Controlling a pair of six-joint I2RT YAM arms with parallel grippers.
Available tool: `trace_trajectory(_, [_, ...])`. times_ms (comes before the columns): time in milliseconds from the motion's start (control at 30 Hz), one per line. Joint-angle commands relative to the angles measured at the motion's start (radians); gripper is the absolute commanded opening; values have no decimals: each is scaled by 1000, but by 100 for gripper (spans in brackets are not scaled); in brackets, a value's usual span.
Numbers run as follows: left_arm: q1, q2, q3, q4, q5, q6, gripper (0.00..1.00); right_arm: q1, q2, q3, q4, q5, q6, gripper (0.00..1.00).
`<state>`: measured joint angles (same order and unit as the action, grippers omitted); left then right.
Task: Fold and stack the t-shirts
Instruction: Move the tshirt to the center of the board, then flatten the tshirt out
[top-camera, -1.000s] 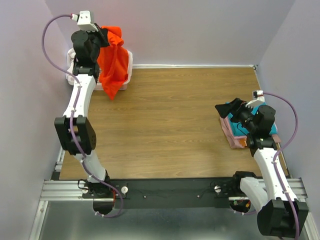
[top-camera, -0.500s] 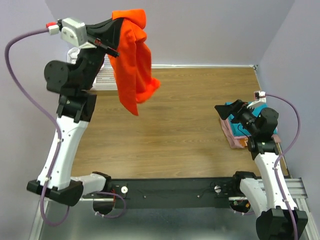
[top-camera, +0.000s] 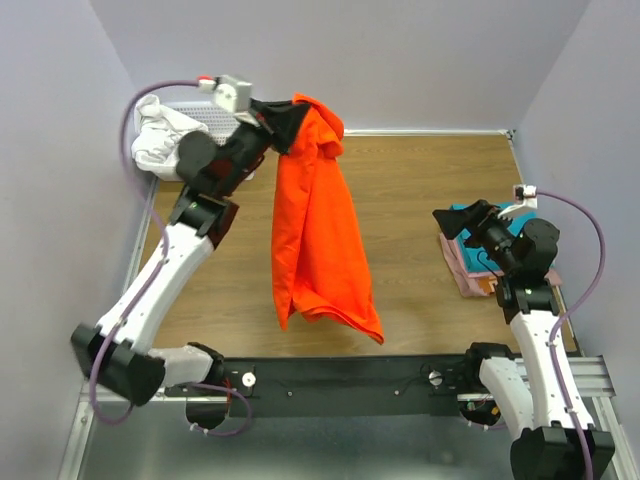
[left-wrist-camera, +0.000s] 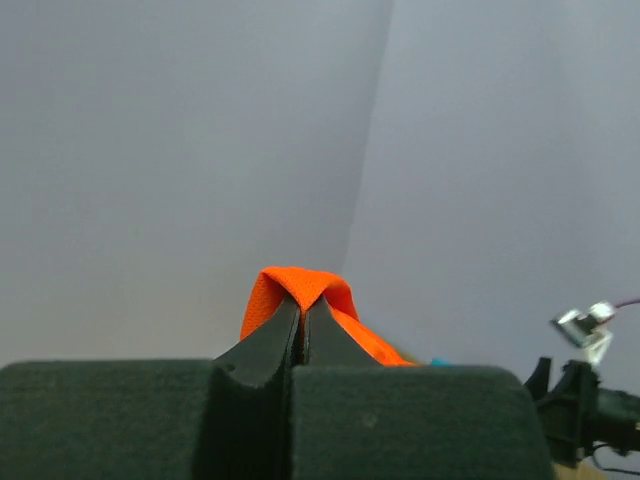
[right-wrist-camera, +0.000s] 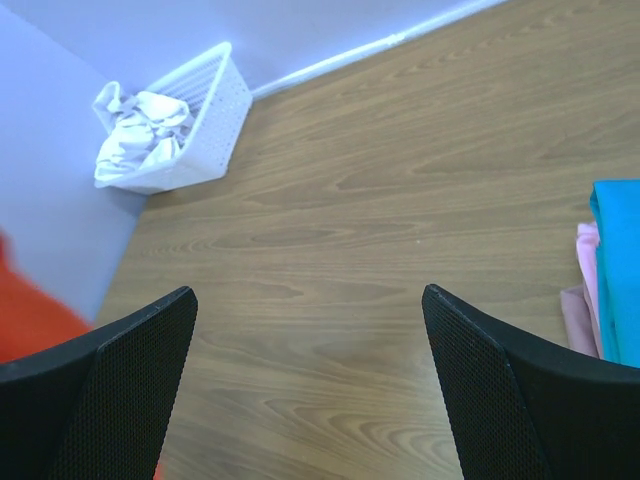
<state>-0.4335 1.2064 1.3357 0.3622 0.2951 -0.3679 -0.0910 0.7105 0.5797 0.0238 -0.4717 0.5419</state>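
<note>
A bright orange t-shirt (top-camera: 318, 240) hangs full length in the air over the left-middle of the table, its top bunched in my left gripper (top-camera: 283, 125), which is shut on it. The left wrist view shows an orange fold (left-wrist-camera: 300, 290) pinched between the closed black jaws of that gripper (left-wrist-camera: 302, 315). At the right edge lies a stack of folded t-shirts (top-camera: 470, 270), teal on top of pink, the teal one (right-wrist-camera: 618, 270) also in the right wrist view. My right gripper (top-camera: 458, 218) hovers open above that stack, nothing between its fingers (right-wrist-camera: 130, 390).
A white plastic basket (top-camera: 195, 125) with a crumpled white cloth (top-camera: 155, 145) stands in the far left corner; it also shows as the basket (right-wrist-camera: 205, 110) in the right wrist view. Walls close in at the back and both sides.
The left arm has swung the orange t-shirt from the basket corner up and then toward the table's middle, where it now hangs lower and longer. The right arm has barely moved.
</note>
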Motion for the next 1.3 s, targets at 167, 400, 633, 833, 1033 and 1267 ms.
trace_trajectory(167, [30, 292, 0, -399, -453, -66, 98, -3, 127, 32, -128, -10, -34, 100])
trace_trajectory(400, [27, 92, -272, -379, -465, -158, 98, 88, 148, 3, -157, 13, -40, 100])
trace_trajectory(633, [19, -161, -605, -452, -432, -269, 98, 500, 296, 23, -179, 246, -31, 100])
trace_trajectory(833, [15, -257, -759, -577, -393, -351, 98, 784, 473, 42, -141, 364, 23, 100])
trace_trajectory(1033, [10, -292, -849, -602, -324, -430, 98, 856, 661, 117, -101, 419, 56, 100])
trace_trajectory(1267, [7, -312, -880, -597, -320, -442, 98, 856, 848, 218, -111, 596, 105, 49])
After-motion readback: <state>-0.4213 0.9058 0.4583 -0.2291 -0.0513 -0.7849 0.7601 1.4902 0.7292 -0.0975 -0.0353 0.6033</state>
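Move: The orange t-shirt hangs from the left fingers, its middle about 26 cm below, 5 cm back and 5 cm right; the board's centre lies some 52 cm below, 2 cm back and 5 cm right. The white basket is about 22 cm ahead, 23 cm left and 47 cm below. From the right hand, the t-shirt's middle is roughly 24 cm left, 3 cm back and 2 cm below; the teal stack is 13 cm right, 3 cm ahead and 23 cm below. Left hand releases the t-shirt, sinking some 44 cm; right swings left and down, half-closing at the cloth's edge. ##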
